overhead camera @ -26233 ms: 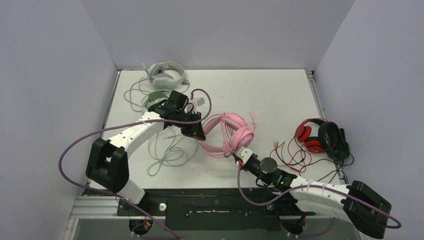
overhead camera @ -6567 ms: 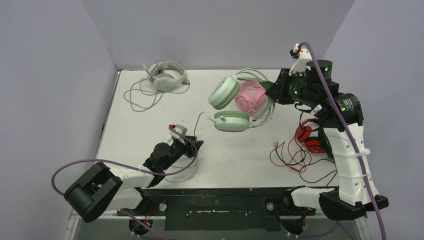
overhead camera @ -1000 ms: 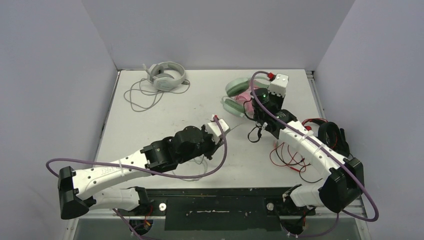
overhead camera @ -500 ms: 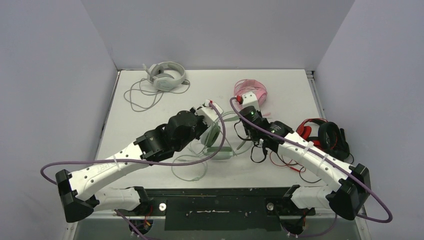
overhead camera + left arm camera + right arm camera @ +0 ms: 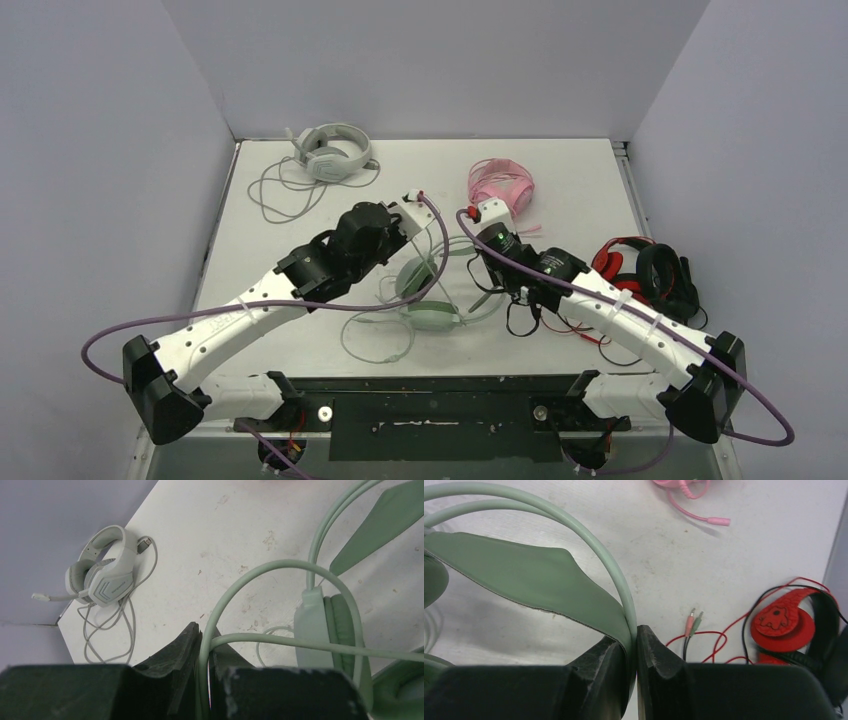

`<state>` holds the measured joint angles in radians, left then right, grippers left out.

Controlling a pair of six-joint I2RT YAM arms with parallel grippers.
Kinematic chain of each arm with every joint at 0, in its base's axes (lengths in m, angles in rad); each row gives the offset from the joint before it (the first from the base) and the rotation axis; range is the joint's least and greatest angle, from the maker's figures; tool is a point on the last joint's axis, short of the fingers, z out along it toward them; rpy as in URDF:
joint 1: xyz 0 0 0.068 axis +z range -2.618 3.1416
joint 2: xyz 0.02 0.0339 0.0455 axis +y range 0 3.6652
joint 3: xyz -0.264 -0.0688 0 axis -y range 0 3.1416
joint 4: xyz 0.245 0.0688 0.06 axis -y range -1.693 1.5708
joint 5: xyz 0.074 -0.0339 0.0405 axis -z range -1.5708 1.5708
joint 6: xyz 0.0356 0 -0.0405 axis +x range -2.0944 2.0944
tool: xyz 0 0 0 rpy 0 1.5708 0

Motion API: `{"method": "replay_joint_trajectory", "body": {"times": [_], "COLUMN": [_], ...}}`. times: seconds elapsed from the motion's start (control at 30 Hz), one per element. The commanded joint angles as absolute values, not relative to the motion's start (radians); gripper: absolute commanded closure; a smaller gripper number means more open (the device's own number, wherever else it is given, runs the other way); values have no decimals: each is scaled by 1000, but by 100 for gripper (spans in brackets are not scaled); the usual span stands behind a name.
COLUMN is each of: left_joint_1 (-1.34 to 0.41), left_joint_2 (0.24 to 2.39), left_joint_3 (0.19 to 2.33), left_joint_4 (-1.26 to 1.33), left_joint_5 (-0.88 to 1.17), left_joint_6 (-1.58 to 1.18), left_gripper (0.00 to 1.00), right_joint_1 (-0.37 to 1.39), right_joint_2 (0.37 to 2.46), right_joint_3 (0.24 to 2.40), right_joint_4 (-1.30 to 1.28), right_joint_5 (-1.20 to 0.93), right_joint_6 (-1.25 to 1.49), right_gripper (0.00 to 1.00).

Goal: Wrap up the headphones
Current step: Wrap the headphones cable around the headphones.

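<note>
The mint green headphones (image 5: 432,296) lie tilted at the table's middle front, their cable (image 5: 378,338) looping toward the near edge. My left gripper (image 5: 398,252) (image 5: 205,641) is shut on that mint cable (image 5: 250,575), left of my right gripper. My right gripper (image 5: 487,272) (image 5: 634,642) is shut on the mint headband (image 5: 539,580). The pink headphones (image 5: 500,185) rest at the back middle, and their microphone (image 5: 719,521) shows in the right wrist view. The pale grey-white headphones (image 5: 330,150) (image 5: 102,575) sit at the back left with their cable beside them.
A red and black headset (image 5: 650,275) (image 5: 784,622) lies at the right edge, with red and black wires and two jacks (image 5: 692,622) spread in front of it. Grey walls close in the table on three sides.
The right arm has carried the mint headphones from over the pink pair to the middle front. The left arm has swung up and back with the mint cable.
</note>
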<state>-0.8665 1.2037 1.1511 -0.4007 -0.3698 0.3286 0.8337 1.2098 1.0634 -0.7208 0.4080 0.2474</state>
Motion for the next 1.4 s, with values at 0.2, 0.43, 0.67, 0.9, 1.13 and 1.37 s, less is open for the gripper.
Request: {"method": "replay_joint_trajectory", "body": {"times": [0.2, 0.43, 0.67, 0.9, 1.13, 1.37], "left_joint_1": [-853, -853, -782, -641, -537, -499], "left_joint_2": [1217, 1236, 1294, 1358, 1370, 1406], "left_joint_3": [1255, 1254, 1241, 1214, 1047, 910], "left_joint_4": [-401, -388, -298, -162, 153, 396], "left_joint_5": [-399, -408, -313, -17, 267, 412], "left_joint_6": [364, 386, 410, 289, 42, -154], "left_gripper": [91, 90, 90, 85, 67, 67], "right_joint_1": [843, 848, 866, 867, 865, 862], "right_joint_2": [1239, 1215, 1154, 1102, 1034, 1060], "right_joint_3": [1126, 1113, 1101, 1122, 1179, 1311], "right_joint_4": [-830, -796, -767, -798, -792, -867], "right_joint_5": [786, 646, 331, 241, 134, 113], "right_joint_6": [404, 318, 223, 227, 240, 298], "right_gripper": [100, 100, 100, 100, 100, 100]}}
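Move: The green headphones hang by their headband from the right hand, their middle about 7 cm left of it, 4 cm back and 4 cm below. From the left hand, which has their cable at its fingers, that middle lies roughly 8 cm right, 6 cm back and 11 cm down; the nearer ear cup is some 3 cm right, 5 cm back and 13 cm down. The pink headphones lie about 19 cm ahead of the right hand, 4 cm right and 16 cm down. The green headphones, still pinched by the headband, are carried by the right hand about 4.5 cm right, then back left past the start, some 5 cm towards the base and 6 cm up, turning slightly clockwise, then counter-clockwise. The left hand, almost still at first, goes forward, down and a little right, away from them, rolling its left side down about 30 degrees and parting its fingers at the cable. ##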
